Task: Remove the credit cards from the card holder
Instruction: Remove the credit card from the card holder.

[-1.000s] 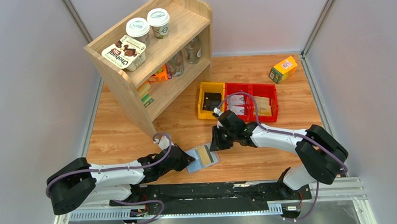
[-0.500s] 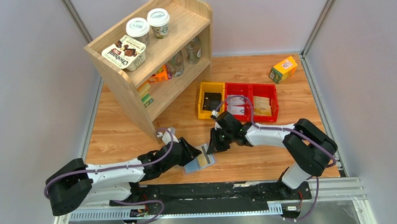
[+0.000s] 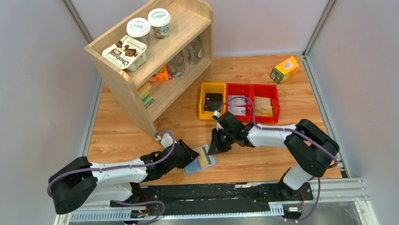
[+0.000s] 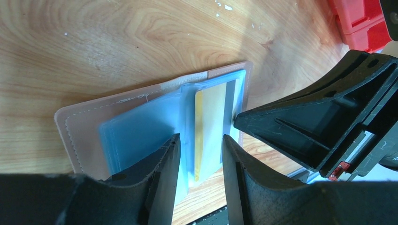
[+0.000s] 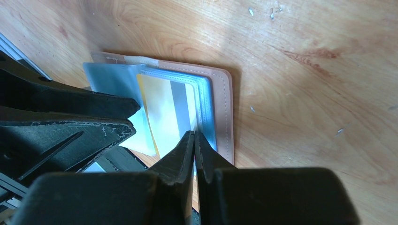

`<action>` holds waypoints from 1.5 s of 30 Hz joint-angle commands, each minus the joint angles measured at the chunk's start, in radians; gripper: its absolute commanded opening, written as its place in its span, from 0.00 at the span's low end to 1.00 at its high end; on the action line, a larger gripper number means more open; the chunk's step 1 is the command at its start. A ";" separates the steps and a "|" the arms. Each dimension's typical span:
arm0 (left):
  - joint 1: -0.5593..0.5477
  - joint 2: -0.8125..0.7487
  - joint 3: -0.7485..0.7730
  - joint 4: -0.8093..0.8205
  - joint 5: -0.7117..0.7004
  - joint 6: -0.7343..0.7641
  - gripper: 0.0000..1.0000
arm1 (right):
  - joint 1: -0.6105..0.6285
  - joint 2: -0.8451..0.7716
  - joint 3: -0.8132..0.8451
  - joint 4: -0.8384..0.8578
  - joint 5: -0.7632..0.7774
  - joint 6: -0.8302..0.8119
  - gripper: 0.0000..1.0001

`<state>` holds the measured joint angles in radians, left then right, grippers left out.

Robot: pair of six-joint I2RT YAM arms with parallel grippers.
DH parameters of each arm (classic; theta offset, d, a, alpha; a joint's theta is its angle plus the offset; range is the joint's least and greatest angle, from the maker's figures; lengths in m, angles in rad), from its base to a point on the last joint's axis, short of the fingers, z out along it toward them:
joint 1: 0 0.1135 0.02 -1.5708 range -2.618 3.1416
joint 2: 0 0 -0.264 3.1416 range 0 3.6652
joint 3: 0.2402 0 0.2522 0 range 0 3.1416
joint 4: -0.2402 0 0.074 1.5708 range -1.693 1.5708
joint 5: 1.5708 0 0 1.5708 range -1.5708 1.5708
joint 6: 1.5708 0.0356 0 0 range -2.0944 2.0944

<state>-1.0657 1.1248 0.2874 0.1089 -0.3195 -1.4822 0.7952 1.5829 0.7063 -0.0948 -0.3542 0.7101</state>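
Note:
The card holder (image 3: 196, 167) lies open near the table's front edge, with a taupe rim (image 4: 80, 122) and grey-blue pockets. A tan-yellow credit card (image 4: 211, 117) with a grey stripe sits in its right pocket and also shows in the right wrist view (image 5: 162, 103). My left gripper (image 4: 201, 138) is open, its fingers straddling the fold and the card's near end. My right gripper (image 5: 194, 133) is shut, its tips on the card's striped side at the right panel (image 5: 220, 108). I cannot tell whether anything thin is pinched. From above, the left gripper (image 3: 191, 155) and the right gripper (image 3: 213, 145) meet over the wallet.
A yellow bin (image 3: 212, 99) and red bins (image 3: 253, 102) holding cards stand behind the right arm. A wooden shelf (image 3: 153, 58) with cups and jars stands at back left. A yellow-green carton (image 3: 284, 69) sits at back right. The black base rail (image 3: 201, 192) runs along the near edge.
Over the last second my left gripper rose slightly over the wallet and my right gripper dropped slightly at its right edge. Both have barely moved in the last half second.

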 commanded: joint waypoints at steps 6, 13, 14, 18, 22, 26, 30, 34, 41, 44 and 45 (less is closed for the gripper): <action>0.022 0.110 -0.007 0.181 0.059 0.030 0.44 | -0.002 0.022 -0.031 -0.025 0.035 -0.011 0.08; 0.027 0.141 -0.059 0.293 0.068 -0.019 0.40 | -0.002 0.019 -0.039 -0.014 0.032 -0.009 0.08; 0.027 0.133 -0.076 0.332 0.068 -0.021 0.38 | -0.004 0.019 -0.041 -0.013 0.032 -0.009 0.08; 0.027 0.098 -0.102 0.429 0.063 0.005 0.28 | -0.005 0.020 -0.044 -0.006 0.027 -0.006 0.08; 0.027 0.047 -0.096 0.466 0.068 0.059 0.25 | -0.008 0.017 -0.047 -0.005 0.024 -0.004 0.08; 0.027 0.006 -0.090 0.476 0.074 0.094 0.24 | -0.008 0.017 -0.048 -0.002 0.026 -0.003 0.08; 0.027 -0.002 -0.079 0.472 0.092 0.111 0.22 | -0.010 0.019 -0.048 -0.002 0.026 -0.001 0.08; 0.027 0.019 -0.077 0.480 0.109 0.122 0.19 | -0.010 0.019 -0.048 0.000 0.026 0.000 0.08; 0.027 0.108 -0.068 0.535 0.140 0.120 0.19 | -0.010 0.025 -0.048 0.006 0.020 0.002 0.08; 0.027 0.130 -0.057 0.540 0.152 0.125 0.19 | -0.010 0.026 -0.050 0.004 0.020 0.002 0.08; 0.027 0.135 -0.057 0.545 0.152 0.125 0.18 | -0.010 0.026 -0.050 0.004 0.021 0.002 0.08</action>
<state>-1.0370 1.2423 0.1844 0.5457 -0.2157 -1.3697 0.7795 1.5806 0.6846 -0.0628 -0.3763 0.7181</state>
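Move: Just to the right of the left hand, about 3 cm over and 2 cm lower, with its middle some 1 cm back, is the credit card in its clear pocket. The card holder's blue left page lies roughly 4 cm back and 1 cm left of that hand. The yellow bin stands about 20 cm ahead and 7 cm to its right. From the right hand the credit card is some 2 cm left, 1 cm back and 1 cm lower. Working the half-open left fingers in at the credit card's free left edge, the left hand shifts about 1.5 cm right and sinks 1 cm while closing, then rises some 3 cm and eases down and right again, tilting about 10 degrees, with the card edge between its nearly shut fingers. The right hand stays put, its shut fingertips keeping the holder's right side down. ##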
